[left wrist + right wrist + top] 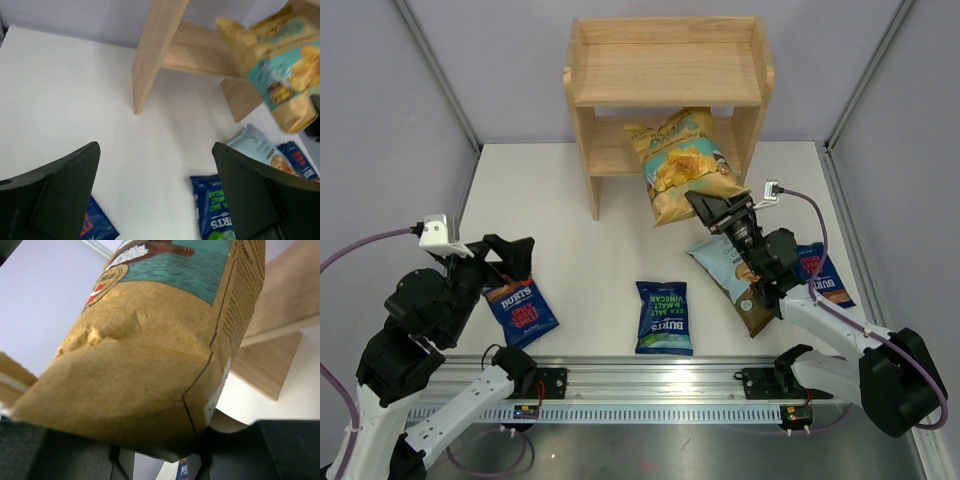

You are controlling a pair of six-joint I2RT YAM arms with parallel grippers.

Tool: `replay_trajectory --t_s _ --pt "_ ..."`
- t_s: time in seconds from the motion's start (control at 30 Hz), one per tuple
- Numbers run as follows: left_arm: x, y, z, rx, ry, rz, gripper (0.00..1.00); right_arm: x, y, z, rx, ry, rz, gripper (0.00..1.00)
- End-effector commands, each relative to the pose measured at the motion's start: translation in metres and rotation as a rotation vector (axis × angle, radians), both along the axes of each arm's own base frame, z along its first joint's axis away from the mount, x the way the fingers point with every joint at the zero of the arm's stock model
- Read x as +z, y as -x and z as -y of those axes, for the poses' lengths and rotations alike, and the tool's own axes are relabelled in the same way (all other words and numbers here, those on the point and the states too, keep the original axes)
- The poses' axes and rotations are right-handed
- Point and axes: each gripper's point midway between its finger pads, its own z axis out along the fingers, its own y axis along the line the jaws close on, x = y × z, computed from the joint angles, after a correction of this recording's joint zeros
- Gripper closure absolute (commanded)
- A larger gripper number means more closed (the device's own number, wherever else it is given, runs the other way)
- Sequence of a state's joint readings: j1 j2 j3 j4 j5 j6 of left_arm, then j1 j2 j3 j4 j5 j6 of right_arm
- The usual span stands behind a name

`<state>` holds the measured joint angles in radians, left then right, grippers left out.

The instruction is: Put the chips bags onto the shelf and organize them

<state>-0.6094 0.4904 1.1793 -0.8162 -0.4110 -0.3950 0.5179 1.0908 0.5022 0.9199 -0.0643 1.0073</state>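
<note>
My right gripper (pixel 710 207) is shut on the bottom end of the large yellow chips bag (pixel 682 162), which is held up with its top reaching into the lower tier of the wooden shelf (pixel 665 75). That bag (pixel 160 340) fills the right wrist view. The light-blue cassava bag (pixel 725 270) lies flat under my right arm, a red-lettered Burts bag (pixel 825 275) beside it. A green-lettered Burts bag (pixel 664 317) lies at front centre, another red-lettered one (pixel 520 310) at front left. My left gripper (pixel 510 262) hangs open above that bag, holding nothing.
Grey walls enclose the white table (pixel 560 210) on three sides. The shelf's top tier (pixel 665 72) carries nothing. A metal rail (pixel 650 385) with both arm bases runs along the near edge.
</note>
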Motion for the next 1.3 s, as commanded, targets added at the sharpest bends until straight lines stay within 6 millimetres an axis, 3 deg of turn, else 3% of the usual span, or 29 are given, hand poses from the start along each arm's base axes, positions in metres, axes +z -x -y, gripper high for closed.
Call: replay_trajectory --t_s 0.0,0.07,0.13,0.2,0.23,0.3,0.37,0.53,0.7,0.93,1.27 --pt "-0.01 0.002 -0.01 0.022 -0.03 0.058 0.01 0.05 -0.023 0.012 -0.116 -0.061 0.105 0.77" --pt "-0.025 -0.003 -0.008 0.033 -0.029 0.054 0.01 0.054 -0.034 0.013 -0.15 -0.078 0.102 0.77" --pt "-0.026 -0.003 -0.012 0.055 -0.002 0.084 0.01 0.05 -0.05 0.009 -0.165 -0.096 0.084 0.76" --pt "-0.034 -0.004 -0.015 0.079 0.013 0.091 0.01 0.06 -0.06 0.01 -0.191 -0.143 0.098 0.77" --pt "-0.036 -0.005 -0.016 0.087 0.018 0.093 0.01 0.049 -0.07 0.005 -0.19 -0.144 0.069 0.77" --pt "-0.042 -0.007 -0.017 0.099 0.012 0.094 0.01 0.046 -0.087 -0.003 -0.191 -0.174 0.053 0.77" --pt "-0.045 -0.006 -0.018 0.101 0.005 0.088 0.01 0.059 -0.093 -0.013 -0.18 -0.197 0.086 0.77" --pt "-0.053 -0.006 -0.02 0.103 -0.013 0.075 0.01 0.042 -0.126 -0.04 -0.244 -0.166 0.036 0.75" --pt "-0.055 -0.005 -0.019 0.097 -0.014 0.074 0.01 0.011 -0.155 -0.072 -0.277 -0.158 -0.073 0.75" --pt "-0.055 -0.006 -0.018 0.091 -0.028 0.076 0.01 -0.007 -0.16 -0.127 -0.215 -0.124 -0.107 0.75" --pt "-0.056 -0.006 -0.018 0.088 -0.038 0.076 0.01 -0.025 -0.164 -0.167 -0.165 -0.117 -0.165 0.69"
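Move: At the left end of the lower shelf is the spot for the yellow chips bag the right hand already holds: about 25 cm ahead of that hand, 16 left and 5 below. The shelf's right side panel stands some 22 cm ahead and 7 right; the upper board is about 24 ahead, 8 left and 7 above. The light-blue bag lies 30 cm below, roughly 2 back and 12 right. From the left hand, the spot is about 38 cm ahead, 17 right and 10 lower. Carrying the yellow bag by its lower right corner, the right hand drives forward about 17 cm into the lower shelf opening, then swings left roughly 15 cm towards the left side panel while sinking 5. Its wrist turns some 10 degrees clockwise and tips slightly down, fingers keeping their pinch. The open, empty left hand sinks about 6 cm and stops. ##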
